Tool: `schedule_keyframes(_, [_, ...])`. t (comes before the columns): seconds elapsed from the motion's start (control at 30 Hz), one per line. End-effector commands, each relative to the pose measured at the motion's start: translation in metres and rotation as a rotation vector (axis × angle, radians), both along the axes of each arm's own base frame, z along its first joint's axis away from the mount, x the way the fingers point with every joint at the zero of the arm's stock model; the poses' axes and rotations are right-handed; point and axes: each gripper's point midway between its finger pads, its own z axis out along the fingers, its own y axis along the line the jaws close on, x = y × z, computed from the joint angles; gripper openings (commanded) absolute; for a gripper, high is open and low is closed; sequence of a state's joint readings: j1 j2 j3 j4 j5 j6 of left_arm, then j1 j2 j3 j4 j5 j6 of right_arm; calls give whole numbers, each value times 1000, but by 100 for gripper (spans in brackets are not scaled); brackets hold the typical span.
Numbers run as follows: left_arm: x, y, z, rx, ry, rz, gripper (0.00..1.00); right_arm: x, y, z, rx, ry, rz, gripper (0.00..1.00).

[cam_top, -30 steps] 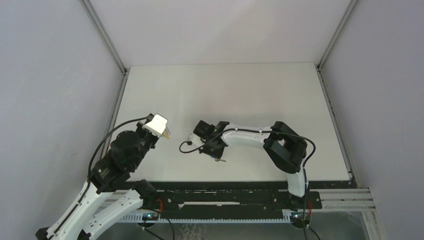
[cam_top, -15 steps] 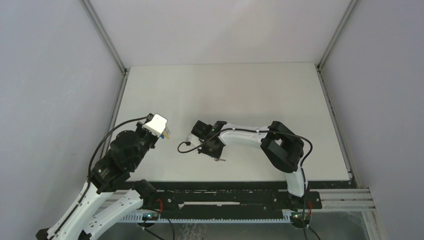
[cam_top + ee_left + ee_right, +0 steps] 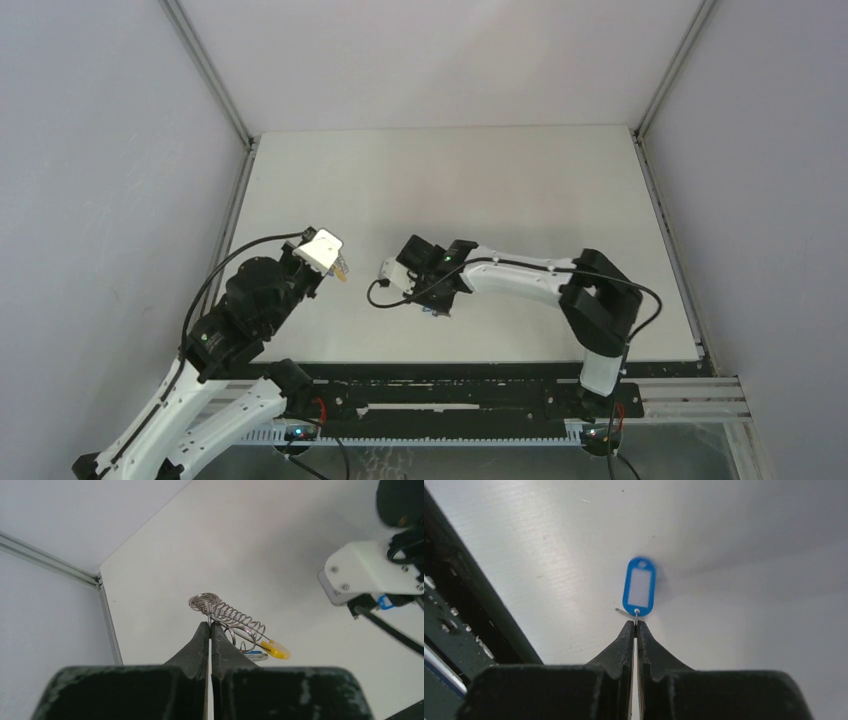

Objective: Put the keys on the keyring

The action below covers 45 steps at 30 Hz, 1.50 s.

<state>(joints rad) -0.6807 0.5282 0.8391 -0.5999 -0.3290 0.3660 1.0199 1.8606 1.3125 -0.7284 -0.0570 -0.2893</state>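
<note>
In the left wrist view my left gripper [image 3: 210,624] is shut on the keyring [image 3: 235,617], a silvery coiled loop with a yellow section [image 3: 275,650]. It is held above the white table [image 3: 500,190]. A blue key [image 3: 256,654] hangs from it beside the right finger. In the right wrist view my right gripper [image 3: 635,623] is shut on the small metal ring of another blue key [image 3: 640,586], low over the table. Seen from above, the left gripper [image 3: 340,268] and the right gripper [image 3: 435,308] are a short way apart, near the table's front.
The right arm's white camera housing [image 3: 365,572] and its black cable [image 3: 390,630] show at the right of the left wrist view. The dark front rail [image 3: 454,615] runs close to the key's left. A metal frame post [image 3: 235,210] lines the table's left edge.
My right gripper's jaws have closed fully on the blue key. The right arm's elbow has swung out to the right. The left gripper has drifted slightly right with the keyring.
</note>
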Motion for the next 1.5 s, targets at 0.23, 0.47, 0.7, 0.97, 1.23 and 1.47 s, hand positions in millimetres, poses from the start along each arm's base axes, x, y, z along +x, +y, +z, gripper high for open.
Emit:
schedule_keyframes(0.23, [-6,-54,34,-120,-14,-257,0,22,11,128,447,-262,36,0])
schedule_keyframes(0.47, [-17,-87,43,-145,33,-430,0,5,1,200,773,-382,151,0])
schedule_keyframes(0.7, [-24,-114,55,-82,42,-555,0,-7,-8,230,890,-490,294,0])
schedule_keyframes(0.97, [-28,-141,30,91,80,-644,0,-26,-8,230,894,-444,428,0])
schedule_keyframes(1.23, [-36,-153,-9,193,107,-708,0,-27,-5,227,848,-491,429,0])
schedule_keyframes(1.47, [-37,-157,-19,179,82,-721,0,-21,5,218,800,-532,426,0])
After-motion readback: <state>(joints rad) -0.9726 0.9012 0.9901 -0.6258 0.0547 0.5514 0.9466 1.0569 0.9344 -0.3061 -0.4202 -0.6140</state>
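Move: From the left gripper, which holds the keyring high up, the key with the blue tag in the right gripper lies about 19 cm right, 3 cm back and 24 cm below. The keyring's yellow end is some 5 cm right, 2 cm back and 3 cm below that gripper; the key already threaded hangs 3 cm right, 1 cm back and 5 cm down. From the right gripper, low over the table, the keyring is about 17 cm left, 1 cm ahead and 21 cm up. Lift the right gripper about 20 cm with the blue-tagged key still pinched, tipping its fingers from straight down round to point left, then ease it back a little. Meanwhile carry the keyring some 15 cm right and slightly back towards it, turning the left gripper clockwise about 40 degrees, letting it rise and sink as it arrives. Keep both grips shut. ##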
